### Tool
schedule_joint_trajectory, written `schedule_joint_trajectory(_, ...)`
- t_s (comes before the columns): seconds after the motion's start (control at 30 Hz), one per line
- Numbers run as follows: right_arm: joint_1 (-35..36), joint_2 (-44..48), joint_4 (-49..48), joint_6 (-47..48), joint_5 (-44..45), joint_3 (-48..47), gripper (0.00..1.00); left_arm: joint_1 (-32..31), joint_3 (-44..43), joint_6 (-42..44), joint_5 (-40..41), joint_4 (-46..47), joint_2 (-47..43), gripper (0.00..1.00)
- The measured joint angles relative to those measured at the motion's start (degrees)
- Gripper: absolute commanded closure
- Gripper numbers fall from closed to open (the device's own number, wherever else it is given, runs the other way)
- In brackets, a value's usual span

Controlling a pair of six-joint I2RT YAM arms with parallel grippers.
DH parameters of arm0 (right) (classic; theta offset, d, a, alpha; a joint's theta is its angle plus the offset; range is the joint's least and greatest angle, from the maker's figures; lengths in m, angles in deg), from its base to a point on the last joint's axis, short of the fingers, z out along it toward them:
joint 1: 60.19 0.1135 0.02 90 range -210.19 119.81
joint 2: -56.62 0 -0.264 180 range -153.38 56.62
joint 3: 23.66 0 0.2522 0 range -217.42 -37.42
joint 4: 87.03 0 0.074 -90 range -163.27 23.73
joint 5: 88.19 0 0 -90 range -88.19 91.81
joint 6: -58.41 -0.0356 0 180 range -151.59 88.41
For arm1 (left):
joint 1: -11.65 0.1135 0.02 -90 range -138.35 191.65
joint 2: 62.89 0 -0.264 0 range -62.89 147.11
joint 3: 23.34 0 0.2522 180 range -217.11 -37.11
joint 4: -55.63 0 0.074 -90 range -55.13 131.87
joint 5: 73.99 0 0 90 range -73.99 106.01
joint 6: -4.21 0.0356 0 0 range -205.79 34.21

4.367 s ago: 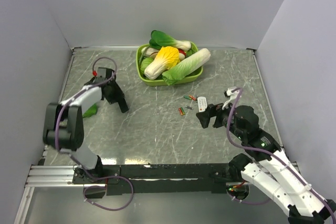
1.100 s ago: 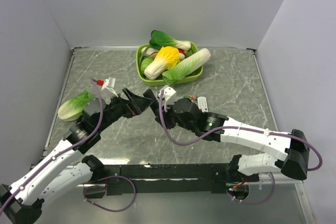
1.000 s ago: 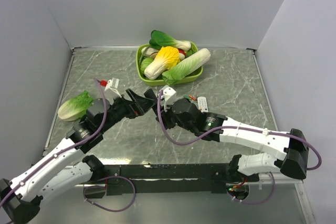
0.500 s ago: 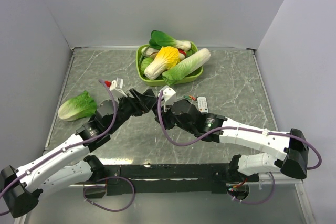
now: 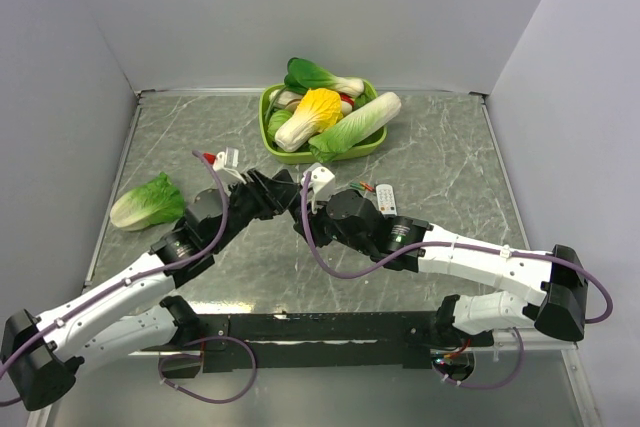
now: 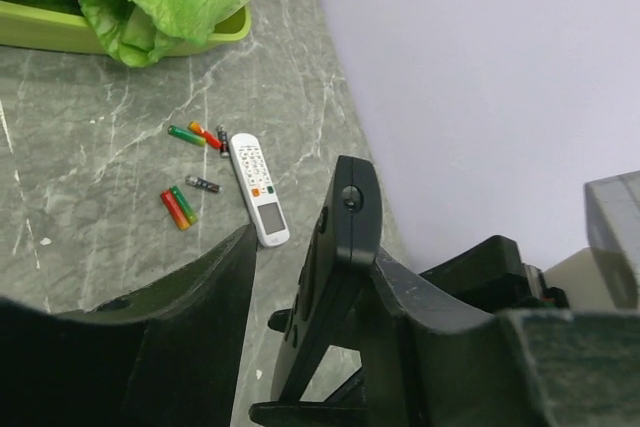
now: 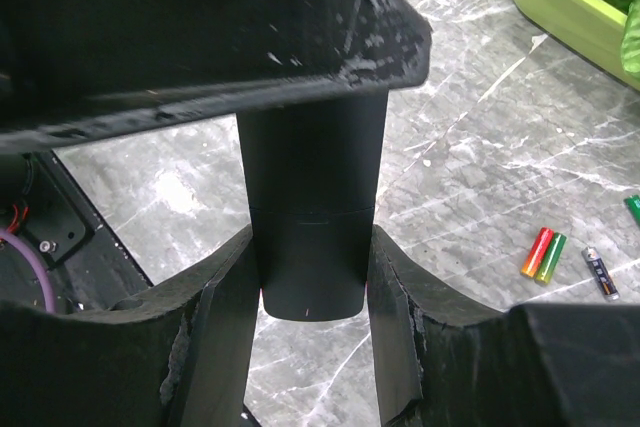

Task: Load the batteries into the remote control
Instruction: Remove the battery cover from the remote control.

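The black remote control (image 5: 294, 199) is held off the table between the two arms. My right gripper (image 7: 312, 242) is shut on its lower end, a finger pressed against each side of the remote control (image 7: 310, 197). In the left wrist view the remote control (image 6: 340, 247) stands between the fingers of my left gripper (image 6: 315, 247). The right finger touches it, while a gap shows on the left side. Batteries (image 6: 180, 207) with green and red wrapping lie loose on the table, and the right wrist view shows two batteries (image 7: 543, 253) side by side.
A white remote with buttons (image 6: 257, 187) lies beside the batteries. At the back stands a green basket (image 5: 268, 132) of toy vegetables. A green lettuce (image 5: 145, 202) lies on the table at the left. Grey walls close in three sides.
My left arm has moved right toward the remote, and its fingers are closing around it. The right arm has moved left and now holds the remote.
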Motion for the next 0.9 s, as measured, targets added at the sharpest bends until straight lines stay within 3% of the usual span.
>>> schedule_joint_trajectory(0.13,0.0,0.0,0.5,-0.02,0.02,0.0,1.0,-0.02,-0.02,0.74,-0.26,0.2,1.07,0.79)
schedule_joint_trajectory(0.2,0.0,0.0,1.14,-0.07,0.02,0.0,0.95,-0.07,-0.02,1.2,-0.52,0.26,1.33,0.87)
schedule_joint_trajectory(0.23,0.0,0.0,1.36,-0.13,0.0,0.0,0.81,-0.11,-0.02,1.55,-0.48,0.17,1.44,0.95)
schedule_joint_trajectory(0.27,0.0,0.0,1.42,-0.26,-0.07,0.02,0.75,-0.11,-0.02,1.88,-0.52,0.07,1.49,0.98)
schedule_joint_trajectory(0.53,0.0,0.22,1.36,-0.92,-1.49,0.37,0.29,-0.52,-0.02,2.54,1.18,-2.71,0.33,0.99)
schedule_joint_trajectory(0.7,0.0,2.29,1.31,-0.9,-1.57,0.42,0.2,-0.31,0.2,2.49,4.46,-7.91,-0.09,0.99)
schedule_joint_trajectory(0.9,0.0,2.05,1.33,-0.79,-2.05,0.35,0.2,-0.31,0.2,0.94,6.67,-11.76,-0.11,0.99)
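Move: Some 2 cm right, 3 cm back and 3 cm below the left hand's point is the middle of the black remote control, its upper end already between those open fingers. From the right hand, which still grips the lower end, that middle lies roughly 2 cm ahead, 2 cm left and 3 cm up. On the table, about 21 cm below the right hand, the red and green batteries lie 18 cm ahead and 12 cm right, and the white remote 18 cm ahead and 24 cm right. Closing on the upper part of the black remote control, the left hand pinches it while the right keeps its grip on the lower end. The right hand then opens wide, almost in place, and the left draws the remote about 5 cm down and some 2.5 cm left, tilting roughly 15 degrees so its fingers dip and its left side rises. ##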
